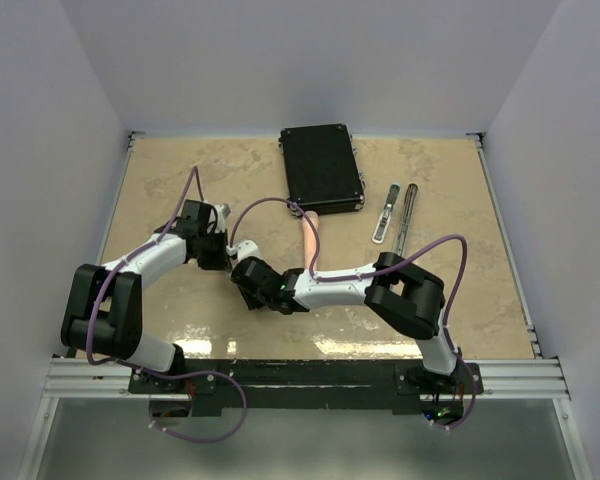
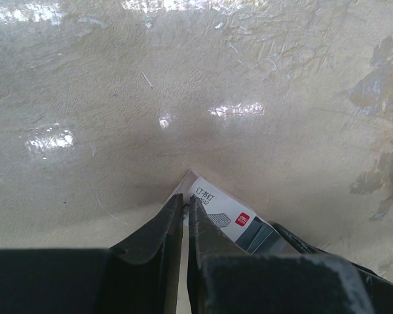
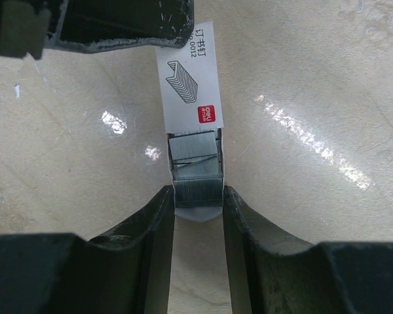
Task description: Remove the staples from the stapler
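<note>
A small white staple box (image 3: 187,72) lies between my two grippers, its inner tray slid out. Grey blocks of staples (image 3: 195,167) lie in the tray. My right gripper (image 3: 198,196) is shut on the sides of the tray's near end. My left gripper (image 2: 185,204) is shut on the edge of the box's white sleeve (image 2: 216,206). In the top view both grippers meet left of centre, the left one (image 1: 220,255) and the right one (image 1: 245,275). A small pale stapler (image 1: 385,212) lies apart at the right rear, open, beside a dark bar (image 1: 407,215).
A black case (image 1: 322,168) lies at the rear centre. A pink stick (image 1: 310,238) lies just in front of it, close to my right forearm. The table's raised edges run along the left and right sides.
</note>
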Motion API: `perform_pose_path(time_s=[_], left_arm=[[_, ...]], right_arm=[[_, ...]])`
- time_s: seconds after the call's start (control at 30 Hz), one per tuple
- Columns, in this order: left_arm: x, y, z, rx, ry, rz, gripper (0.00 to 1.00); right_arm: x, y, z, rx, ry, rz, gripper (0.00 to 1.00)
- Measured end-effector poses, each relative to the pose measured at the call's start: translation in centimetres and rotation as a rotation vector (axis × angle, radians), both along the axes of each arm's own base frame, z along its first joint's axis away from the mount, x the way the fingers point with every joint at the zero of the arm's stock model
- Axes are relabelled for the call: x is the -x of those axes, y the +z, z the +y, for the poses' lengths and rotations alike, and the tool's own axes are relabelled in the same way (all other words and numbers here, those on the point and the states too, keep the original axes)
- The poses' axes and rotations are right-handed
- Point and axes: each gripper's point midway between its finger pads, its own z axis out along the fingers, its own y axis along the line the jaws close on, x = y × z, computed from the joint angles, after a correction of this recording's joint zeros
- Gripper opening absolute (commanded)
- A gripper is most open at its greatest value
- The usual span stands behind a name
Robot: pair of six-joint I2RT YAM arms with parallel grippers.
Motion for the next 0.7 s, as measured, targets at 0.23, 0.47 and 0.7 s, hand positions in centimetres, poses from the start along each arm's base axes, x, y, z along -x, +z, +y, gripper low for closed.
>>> perform_pose_path(time_s=[0.23,0.47,0.7], left_arm=[[0.1,0.1,-0.4,0.018,-0.010,0.001,0.12],[0.1,0.2,-0.7,0.026,-0.019,0.002,0.11],[0.1,0.6,-0.7,0.028,-0.019,-0.012,0.18]], right_arm=[[-0.1,0.0,-0.1,0.011,0.015,-0.011,0.32],[-0.7,0.0,-0.4,0.020,0.007,-0.013,0.46],[-1.3,0.1,-1.6,0.047,0.003,-0.015,0.60]])
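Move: The right fingers still straddle the open, staple-showing end of the staple box, whose middle is some 2 cm ahead and 2 cm to the left, about level with them. The left fingers still hold its closed end, with the middle roughly 2 cm to that hand's right, 1 cm back and 1 cm below. The pink tube lies about 13 cm right and 8 cm ahead of the right hand. To the right and forward, about 2 cm in all, the right hand slides at table height while its fingers spread to let go of the staple box's open end; its farther finger comes clear and the nearer one stays close beside the box. The left hand keeps its grip on the closed end, easing barely 1 cm to the right. ##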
